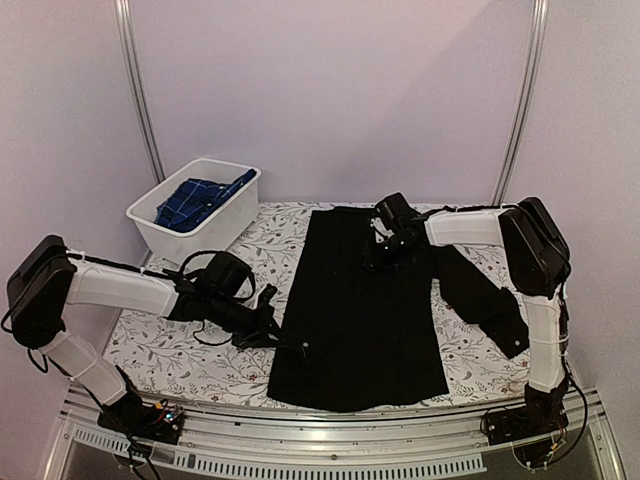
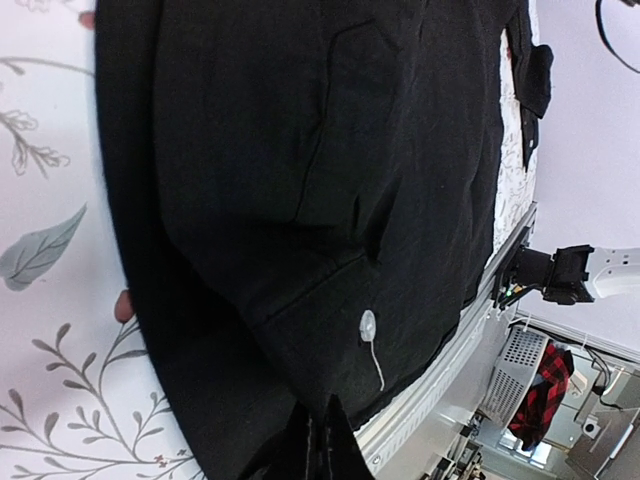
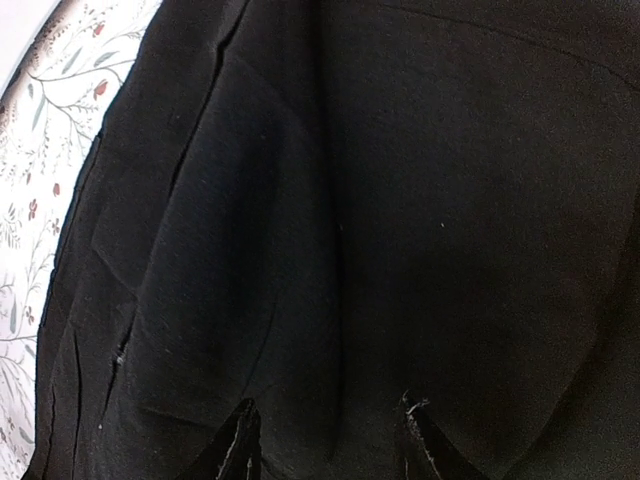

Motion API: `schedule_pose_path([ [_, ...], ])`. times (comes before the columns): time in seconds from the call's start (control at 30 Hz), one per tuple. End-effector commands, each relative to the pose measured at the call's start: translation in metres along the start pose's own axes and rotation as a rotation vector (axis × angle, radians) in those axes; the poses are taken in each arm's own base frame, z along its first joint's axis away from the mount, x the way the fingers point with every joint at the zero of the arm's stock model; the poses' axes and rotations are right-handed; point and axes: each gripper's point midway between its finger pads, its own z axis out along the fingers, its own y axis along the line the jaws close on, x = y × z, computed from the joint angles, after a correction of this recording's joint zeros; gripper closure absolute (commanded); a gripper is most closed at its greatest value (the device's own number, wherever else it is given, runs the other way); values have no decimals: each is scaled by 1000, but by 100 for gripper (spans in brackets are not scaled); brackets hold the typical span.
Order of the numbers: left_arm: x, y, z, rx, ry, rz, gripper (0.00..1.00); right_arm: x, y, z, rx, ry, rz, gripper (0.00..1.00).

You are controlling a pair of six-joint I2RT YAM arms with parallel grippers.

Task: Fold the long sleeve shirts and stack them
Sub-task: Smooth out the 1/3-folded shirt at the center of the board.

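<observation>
A black long sleeve shirt (image 1: pixel 360 320) lies flat on the flower-patterned table (image 1: pixel 170 350), its body folded into a long panel and one sleeve (image 1: pixel 485 295) trailing off to the right. My left gripper (image 1: pixel 270 325) is shut, low at the shirt's left edge; in the left wrist view its tips (image 2: pixel 322 445) sit together over black cloth (image 2: pixel 300 150) near a pale button (image 2: pixel 368 324) with a loose thread. My right gripper (image 1: pixel 392 255) hovers over the shirt's upper part, open, with its fingers (image 3: pixel 330 440) apart above the cloth (image 3: pixel 400 200). The blue plaid shirt (image 1: pixel 200 198) lies bunched in the tub.
A white plastic tub (image 1: pixel 225 225) stands at the back left corner of the table. The metal front rail (image 1: pixel 300 445) runs just below the shirt's hem. Slanted frame posts (image 1: pixel 140 90) rise behind the table.
</observation>
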Motion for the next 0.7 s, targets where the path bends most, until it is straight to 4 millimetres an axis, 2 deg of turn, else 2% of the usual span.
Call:
schedule_pose_path([
  [0.0,-13,-14,-7,29,-26,39,100,-7,9,6,6,0,-13,57],
  [0.13,-21,-23,-14,49,-42,47,100,-5,7,12,21,20,-16,64],
  [0.4,-28,-39,-28,88,-63,50,100,4,2,22,34,58,-18,68],
  [0.5,-28,-40,-32,91,-64,46,100,5,3,22,32,62,-17,74],
  [0.67,-22,-42,-37,92,-44,45,100,-4,6,12,37,48,-21,92],
])
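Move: The crease running along the folded-over sleeve layer lies right between the right fingers, roughly 2 cm below them. From this hand the shirt's folded left edge is about 18 cm left and level, and the unfolded sleeve some 25 cm right and 10 cm back. The left hand already holds the cuff between its shut fingers; the hem's middle is about 16 cm back and 10 cm right of it, the shirt's left edge 4 cm left and level. The cuff is carried up about 5 cm and some 2 cm forward in the left fingers, which keep their pinch and tilt slightly. At the crease, the right hand first rises a little forward and left, then sinks about 3 cm onto the black cloth, its half-open fingers closing nearly shut to pinch the fold. ##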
